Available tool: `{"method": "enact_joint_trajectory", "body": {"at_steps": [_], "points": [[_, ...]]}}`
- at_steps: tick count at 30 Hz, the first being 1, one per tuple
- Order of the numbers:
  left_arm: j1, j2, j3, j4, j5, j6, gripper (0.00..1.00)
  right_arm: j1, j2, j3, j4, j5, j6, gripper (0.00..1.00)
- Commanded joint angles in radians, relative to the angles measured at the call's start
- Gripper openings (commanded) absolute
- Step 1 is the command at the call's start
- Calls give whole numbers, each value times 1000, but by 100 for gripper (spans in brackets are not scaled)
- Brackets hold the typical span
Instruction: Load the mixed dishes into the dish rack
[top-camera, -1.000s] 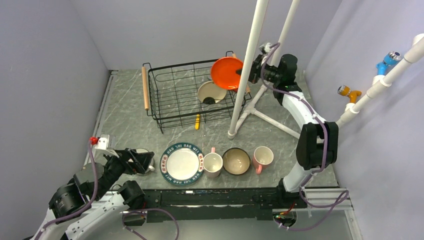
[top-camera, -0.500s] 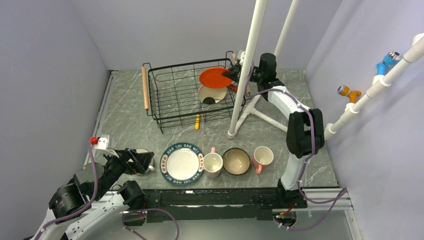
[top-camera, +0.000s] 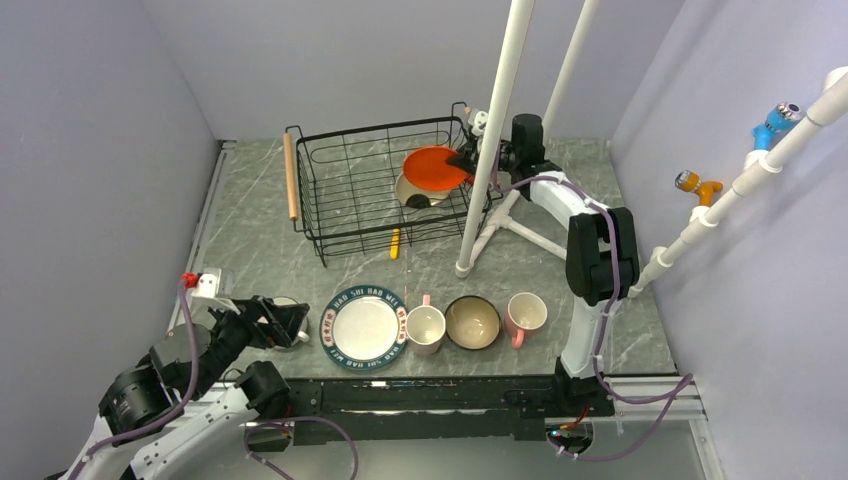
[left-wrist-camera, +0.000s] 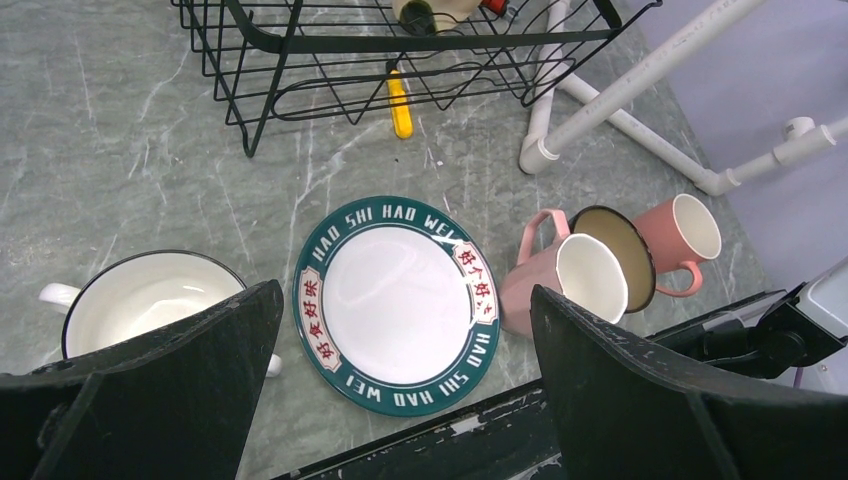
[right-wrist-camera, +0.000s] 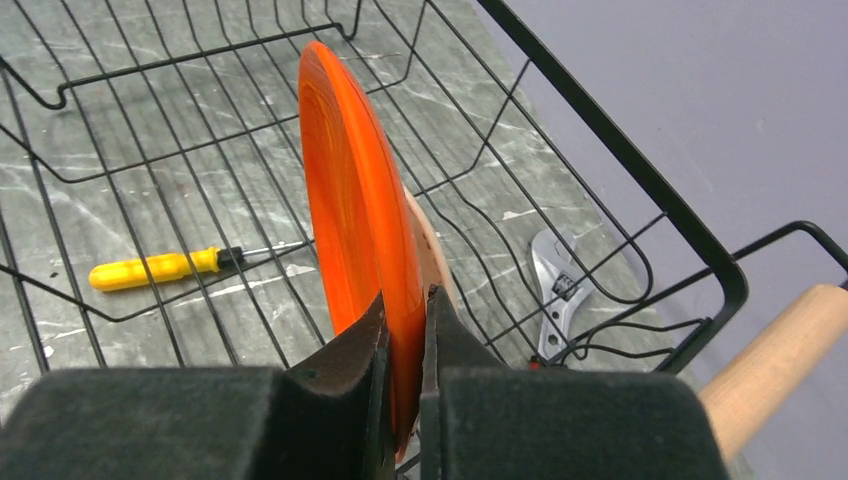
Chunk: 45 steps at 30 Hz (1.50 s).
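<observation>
My right gripper (top-camera: 468, 157) is shut on the rim of the orange-red dish (top-camera: 434, 168), held tilted over the right end of the dish rack (top-camera: 360, 128). In the right wrist view the dish (right-wrist-camera: 355, 200) stands on edge between the gripper (right-wrist-camera: 405, 300) fingers, above the rack's wires (right-wrist-camera: 620, 150). Along the near edge sit the white handled cup (left-wrist-camera: 140, 300), the big plate (left-wrist-camera: 397, 290), a pink mug (left-wrist-camera: 570, 275), the dark-rimmed bowl (top-camera: 472, 322) and a second pink mug (left-wrist-camera: 680, 235). My left gripper (left-wrist-camera: 405, 290) hangs open and empty above the cup and plate.
A pale round dish (top-camera: 412, 190) lies in the rack under the orange one. A yellow-handled tool (top-camera: 395, 243) and a wrench (right-wrist-camera: 555, 290) lie on the table by the rack. White pipe poles (top-camera: 490, 140) stand right of the rack, close to my right arm.
My right arm has carried the orange-red dish left and down, from above the rack's right handle to low over the rack's right end. The left arm has not moved.
</observation>
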Motion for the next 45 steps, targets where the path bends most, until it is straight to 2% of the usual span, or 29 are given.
{"method": "enact_joint_trajectory", "body": {"at_steps": [1,6,10,15,24,37,45], "points": [[-3,24,10,32,5,13,99,15,7,96,-60,68,-4,0],[-3,28,10,32,7,13,99,43,28,175,-251,131,-124,0],[-4,28,8,36,7,17,99,52,28,184,-301,129,-176,0],[-3,41,9,36,11,19,99,89,56,255,-443,194,-300,0],[-3,50,10,34,7,18,99,140,76,274,-479,280,-380,0],[-3,61,9,37,12,21,99,184,36,170,-382,417,-496,0],[-3,81,9,38,15,23,99,187,30,153,-398,417,-531,0]]}}
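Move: The right hand holds the orange plate by its right edge. The place in the rack it is bound for is some 8 cm left, straight below that side, and 9 cm down. The cream plate stands about 7 cm left, 3 cm ahead and 8 cm lower; the rack's right wooden handle is 6 cm ahead, 5 cm right and 8 cm lower. From the left hand that place is roughly 35 cm ahead, 22 cm right and 13 cm below. Still pinching the orange plate by its right edge, the right hand first eases forward and up a centimetre or so and comes back. It then lowers the plate about 6 cm into the rack on the near side of the cream plate, drifting 3 cm left and tipping its left-pointing fingertips nearly 30 degrees downward. The fingers stay shut on the rim. ##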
